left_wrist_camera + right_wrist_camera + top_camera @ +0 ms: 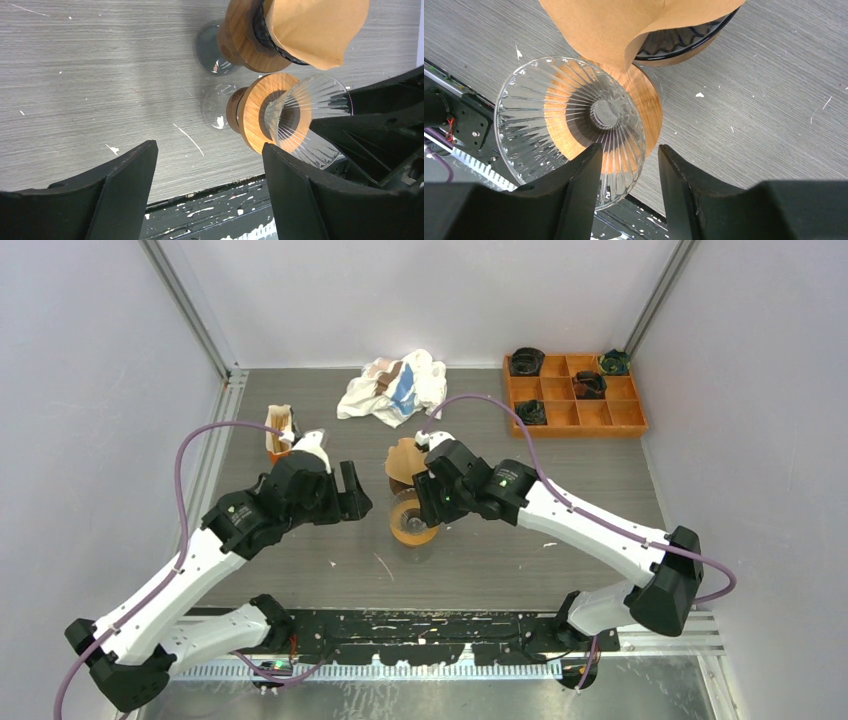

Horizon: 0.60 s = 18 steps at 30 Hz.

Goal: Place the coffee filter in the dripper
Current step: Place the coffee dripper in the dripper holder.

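A clear ribbed glass dripper (413,518) with a wooden collar stands at the table's middle. It also shows in the left wrist view (300,120) and the right wrist view (569,115). Just behind it, a brown paper filter (403,458) sits in a black dripper (689,35) with a wooden collar; the filter shows in both wrist views (310,30) (624,25). My right gripper (626,170) is open, and its jaws straddle the glass dripper's near rim with a gap on one side. My left gripper (210,190) is open and empty, left of both drippers.
An orange compartment tray (575,415) with several black items stands at the back right. A crumpled white bag (393,385) lies at the back middle. A small orange-and-white holder (280,432) stands behind my left gripper. The black base rail (420,635) runs along the near edge.
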Each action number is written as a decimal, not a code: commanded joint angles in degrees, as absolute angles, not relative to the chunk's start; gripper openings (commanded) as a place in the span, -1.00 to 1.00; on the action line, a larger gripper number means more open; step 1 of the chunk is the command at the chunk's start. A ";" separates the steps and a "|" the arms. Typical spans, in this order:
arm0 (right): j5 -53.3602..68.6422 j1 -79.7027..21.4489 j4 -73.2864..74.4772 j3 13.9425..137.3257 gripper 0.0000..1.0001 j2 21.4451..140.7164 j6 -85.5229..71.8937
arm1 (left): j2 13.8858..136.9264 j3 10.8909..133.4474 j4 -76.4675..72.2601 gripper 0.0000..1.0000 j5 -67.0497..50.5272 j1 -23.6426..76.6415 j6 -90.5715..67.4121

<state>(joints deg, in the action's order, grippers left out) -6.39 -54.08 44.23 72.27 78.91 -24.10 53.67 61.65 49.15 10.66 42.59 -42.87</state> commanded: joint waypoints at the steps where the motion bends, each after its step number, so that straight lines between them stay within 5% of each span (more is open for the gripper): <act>1: -7.46 -53.87 43.59 76.41 0.06 75.94 -23.82 | 52.51 61.62 48.66 0.59 8.97 40.16 -41.04; 18: -6.17 -41.79 42.37 75.63 0.44 68.62 -20.17 | 53.88 62.67 50.42 0.66 5.20 24.40 -34.96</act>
<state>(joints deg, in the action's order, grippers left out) -7.25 -46.13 45.04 76.07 72.05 -22.31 53.54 61.43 50.92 7.07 28.34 -37.93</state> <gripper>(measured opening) 0.713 0.832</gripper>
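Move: The clear dripper already sits in the front wooden holder. Its middle is about 4 cm left of the right hand, 1 cm back and 3 cm below, with the near rim between the fingers. The filter in the blue dripper is about 8 cm ahead of that hand, 5 cm left and 2 cm lower. From the left hand, the filter box is roughly 17 cm left, 11 cm ahead and 16 cm down; the clear dripper is some 11 cm right, 2 cm back and 6 cm below. Lift the right gripper about 6 cm clear of the clear dripper's rim, opening the fingers further, then swing it off to the right and forward as it rises, tipping the fingers up a little. Meanwhile carry the empty, wide-open left gripper some 5 cm left and a little forward, away from the dripper and towards the filter box. ##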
